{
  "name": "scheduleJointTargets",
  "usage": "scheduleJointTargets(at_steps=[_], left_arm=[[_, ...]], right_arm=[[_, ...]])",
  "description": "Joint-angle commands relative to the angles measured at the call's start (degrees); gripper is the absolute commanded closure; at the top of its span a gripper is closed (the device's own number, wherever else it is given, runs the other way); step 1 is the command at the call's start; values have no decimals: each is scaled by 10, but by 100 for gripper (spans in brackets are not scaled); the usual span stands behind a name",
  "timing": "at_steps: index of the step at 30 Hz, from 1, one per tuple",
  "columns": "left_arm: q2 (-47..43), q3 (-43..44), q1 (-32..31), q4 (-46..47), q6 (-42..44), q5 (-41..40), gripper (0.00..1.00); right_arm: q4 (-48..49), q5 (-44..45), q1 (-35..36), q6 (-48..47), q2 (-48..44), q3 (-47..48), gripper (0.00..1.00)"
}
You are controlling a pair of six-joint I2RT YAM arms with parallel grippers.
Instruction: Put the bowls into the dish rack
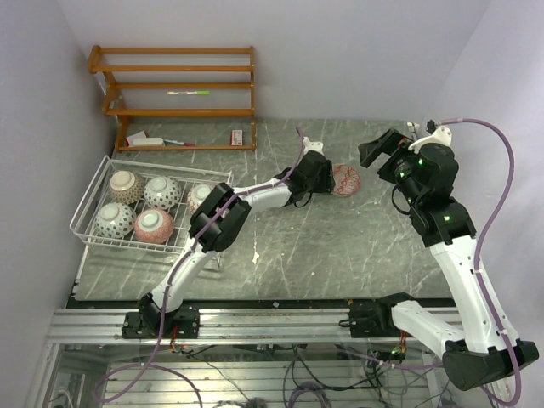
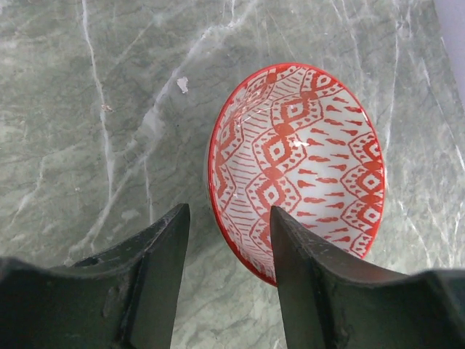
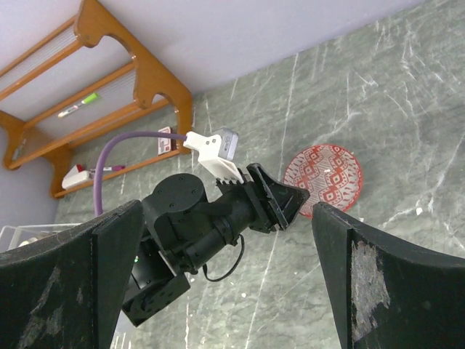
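Note:
A red-and-white patterned bowl (image 1: 346, 180) (image 2: 298, 160) (image 3: 323, 178) lies tilted on the marble table, apart from the dish rack. My left gripper (image 1: 327, 185) (image 2: 229, 211) is open at its near-left rim. One finger (image 2: 320, 291) overlaps the bowl's inside and the other (image 2: 145, 276) stands outside over the table, so the rim lies between them with a gap. The white wire dish rack (image 1: 85, 204) at the left holds several bowls (image 1: 161, 191), upside down. My right gripper (image 1: 378, 149) (image 3: 227, 209) hangs wide open and holds nothing, above the table right of the bowl.
An orange-brown wooden shelf unit (image 1: 178, 93) (image 3: 109, 87) stands against the back wall with small items on it. Walls close in at the left and right. The left arm (image 1: 255, 197) stretches from the rack side across the table's middle.

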Motion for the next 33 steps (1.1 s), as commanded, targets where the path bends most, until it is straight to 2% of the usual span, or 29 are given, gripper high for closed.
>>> scheduleJointTargets(at_steps=[1,4,9,14,18,24,28,33], left_arm=[[19,31,3,6,-5,19,47],[19,34,3,-1,-2,19,72],[9,25,3,-10,9,10,92],[-33,-13,3,-23,39,-5,93],[-100,-42,3,-104,85,-32,93],[-228,-176,4,-179,115,-63,93],[-307,-281,9,-183,109,-61,93],[-384,-365,19,-219,100,-85,93]], right_arm=[[7,6,-2,-9,-4,-7,0],[6,7,-2,-9,-5,-9,0],[3,10,-2,-11,-8,-12,0],[1,14,-2,-13,-15,-17,0],[-2,6,-2,-17,-19,-24,0],[2,-12,-3,-18,-21,-44,0],[7,-26,-3,-17,-20,-57,0],[9,-43,-3,-16,-21,-71,0]])
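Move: The last red patterned bowl on the table has its middle about 5 cm to the right of the left fingers, level fore-and-aft and some 2 cm below, its left rim between the pads. The dish rack's middle is about 52 cm to the left hand's left and 7 cm back; the nearest racked bowl is some 39 cm left and 5 cm back. From the right hand the red bowl lies about 10 cm ahead, 4 cm left and 29 cm below. The bowl's left rim gets pinched as the left fingers, already closing, sink another 1 cm and shut on its wall. Holding it, the left hand then sweeps left about 16 cm and back about 10 towards the rack, rising nearly 4 cm from its lowest point and rolling its left side up some 20 degrees. The open, empty right hand sinks about 4 cm. ##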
